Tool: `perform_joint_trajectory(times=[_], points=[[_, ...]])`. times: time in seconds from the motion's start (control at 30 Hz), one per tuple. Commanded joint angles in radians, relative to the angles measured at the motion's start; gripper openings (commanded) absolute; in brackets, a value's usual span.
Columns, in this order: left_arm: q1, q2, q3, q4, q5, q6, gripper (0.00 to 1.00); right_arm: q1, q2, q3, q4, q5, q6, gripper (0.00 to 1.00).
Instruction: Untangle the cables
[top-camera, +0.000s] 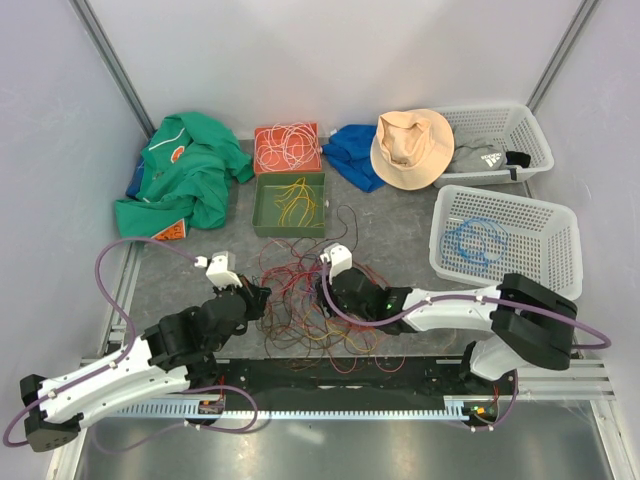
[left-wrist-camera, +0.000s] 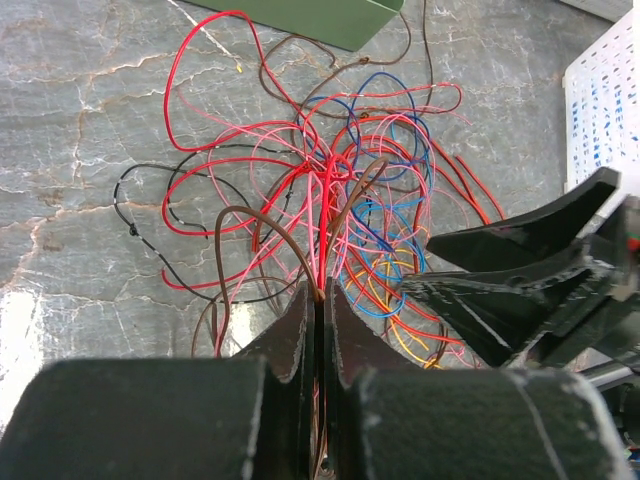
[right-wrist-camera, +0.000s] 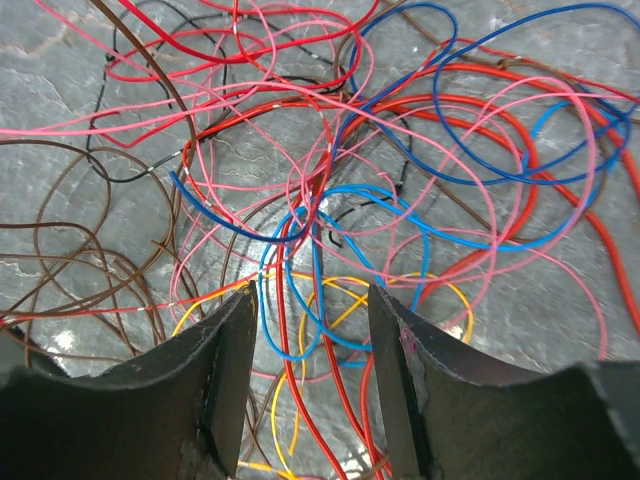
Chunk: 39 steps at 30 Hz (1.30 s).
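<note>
The cables (top-camera: 300, 305) lie as a loose tangle of red, pink, brown, blue, yellow and black strands on the grey table between the two arms. At the tangle's left edge, my left gripper (top-camera: 262, 298) is shut. The left wrist view has a brown and a red strand of the cables (left-wrist-camera: 330, 180) pinched between its fingers, at the left gripper (left-wrist-camera: 320, 292). My right gripper (top-camera: 328, 290) hangs low over the tangle's right side. In the right wrist view the cables (right-wrist-camera: 400, 150) run under it, and blue, red and yellow strands pass loosely between the open jaws of the right gripper (right-wrist-camera: 312, 295).
Behind the tangle stand a green tray (top-camera: 290, 233) with yellow wires and an orange tray (top-camera: 287, 127) with white ones. A white basket (top-camera: 540, 230) at the right holds a blue wire. Along the back lie a green garment (top-camera: 185, 180), a blue cloth (top-camera: 352, 150), a hat (top-camera: 411, 147) and another basket (top-camera: 490, 107).
</note>
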Motion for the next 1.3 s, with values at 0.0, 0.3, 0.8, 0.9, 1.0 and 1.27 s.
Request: perform_joint_trajectory(times=[0.0,0.3,0.8,0.9,1.0,1.27], points=[[0.003,0.003,0.013,-0.003,-0.032,-0.052,0.02,0.004,0.057,0.054,0.043,-0.016,-0.021,0.54],[0.003,0.023,0.013,0.000,-0.021,-0.067,0.02,0.004,0.169,0.076,0.050,-0.041,-0.011,0.41],[0.005,0.192,0.036,0.062,-0.080,-0.046,0.02,0.038,-0.395,0.206,-0.369,0.132,-0.003,0.00],[0.012,0.350,0.065,0.099,-0.070,-0.030,0.02,0.038,-0.469,0.286,-0.469,0.163,-0.034,0.00],[0.041,0.481,0.102,0.168,-0.009,-0.001,0.02,0.040,-0.518,0.349,-0.530,0.177,-0.055,0.00],[0.080,0.606,0.287,0.207,0.106,0.123,0.99,0.038,-0.568,0.484,-0.622,0.217,-0.077,0.00]])
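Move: The right hand's half-open fingers hang over the light-blue cable, about 4 cm below and 1 cm to the left. From that hand, the brown coils are roughly 8 cm left and 3 cm back, and the red-pink bunch about 6 cm ahead and 5 cm left. The left hand, holding brown cable, has the bunch some 5 cm ahead, 10 cm right and 11 cm down; the light-blue cable is about 14 cm right, 1 cm back. Right dips 4 cm, pinches light-blue cable, lifts some 30 cm; left descends about 6 cm, opens, releasing brown cable. ##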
